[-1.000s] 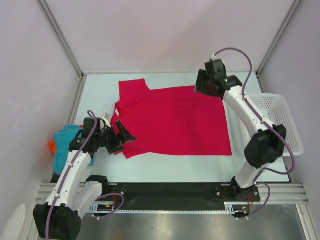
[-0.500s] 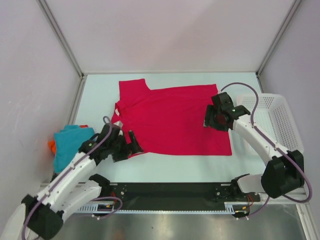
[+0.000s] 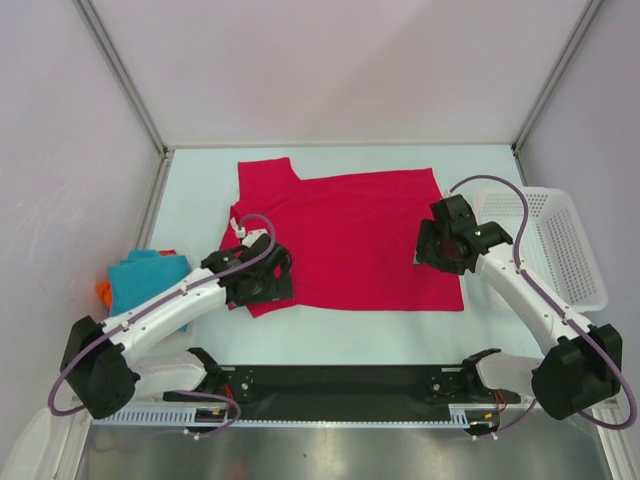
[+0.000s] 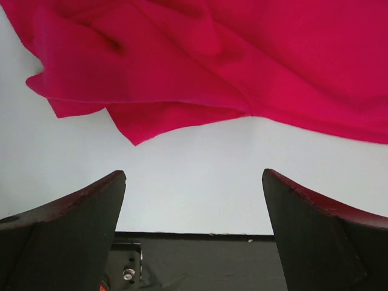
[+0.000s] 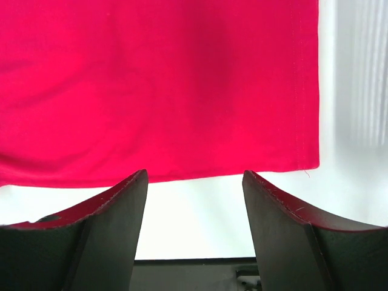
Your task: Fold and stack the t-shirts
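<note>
A large crimson-pink t-shirt (image 3: 350,235) lies spread across the middle of the white table, its left side rumpled and partly folded over. My left gripper (image 3: 265,288) hovers at the shirt's near left corner. In the left wrist view it (image 4: 194,182) is open over bare table, with the rumpled crimson cloth (image 4: 242,60) above its fingers (image 4: 79,218). My right gripper (image 3: 443,256) is over the shirt's near right part. In the right wrist view it (image 5: 195,176) is open and empty, just short of the shirt's hem (image 5: 157,85). A teal-blue t-shirt (image 3: 135,285) and an orange one (image 3: 103,292) lie bunched at the left edge.
A white mesh basket (image 3: 560,240) stands at the table's right edge, close behind the right arm, and shows blurred in the right wrist view (image 5: 364,73). The black rail with the arm bases (image 3: 340,385) runs along the near edge. Walls enclose the table on three sides.
The right arm has come from the shirt's far right corner down to its near right part. The left gripper has turned at the shirt's near left corner. Both grippers stayed open.
</note>
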Controlling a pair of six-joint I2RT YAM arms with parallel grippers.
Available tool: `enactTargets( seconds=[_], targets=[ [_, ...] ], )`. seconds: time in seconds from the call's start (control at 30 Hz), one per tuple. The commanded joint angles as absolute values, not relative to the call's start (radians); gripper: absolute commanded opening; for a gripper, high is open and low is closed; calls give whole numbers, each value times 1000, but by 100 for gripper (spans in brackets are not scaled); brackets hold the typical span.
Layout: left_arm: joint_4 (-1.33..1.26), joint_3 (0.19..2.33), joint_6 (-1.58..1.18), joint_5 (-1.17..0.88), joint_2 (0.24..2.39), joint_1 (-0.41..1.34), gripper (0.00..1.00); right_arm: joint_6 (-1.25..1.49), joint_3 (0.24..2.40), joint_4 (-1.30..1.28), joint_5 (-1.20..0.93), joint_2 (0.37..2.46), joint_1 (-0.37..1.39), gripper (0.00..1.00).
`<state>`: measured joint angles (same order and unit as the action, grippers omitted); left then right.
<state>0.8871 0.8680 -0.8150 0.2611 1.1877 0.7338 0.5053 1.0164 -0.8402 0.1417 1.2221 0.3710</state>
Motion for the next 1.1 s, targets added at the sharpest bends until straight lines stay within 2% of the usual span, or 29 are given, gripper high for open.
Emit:
enactTargets(
  seconds=[0.0,0.13,0.27,0.53,1.07],
  targets=[
    [841,801,-920,263,1073,712,100,520,1011,-850,141,1195,368,70],
    [527,499,-1110,-56,817,530,100,522,1011,-851,140,1192,370,70],
    [716,550,-1082,104,750,520,100,520,1005,-861,143,1177,373,70],
    [607,391,-1200,35,684,509,100,522,979,-877,149,1151,374,69],
    [715,298,-1342,150,563,515,100,515,1005,-925,158,1150,373,68]
  ],
)
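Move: The near sleeve corner of the red t-shirt, at its front-left, lies about 4 cm to the left of the left gripper, level with it fore and aft, some 8 cm below. The sleeve's inner end sits about 6 cm to the gripper's right and 1 cm ahead; the table's front edge runs 11 cm behind, straight back. From the right gripper, the sleeve corner is roughly 35 cm left, 8 cm back and 12 cm down. Bring the left gripper down about 5 cm towards the near sleeve corner while shifting it 3 to 4 cm left and as much back, with a brief small lift partway. Turn it counter-clockwise some 30 degrees, fingers kept wide open. Ease the right gripper back about 2 cm above the shirt. ##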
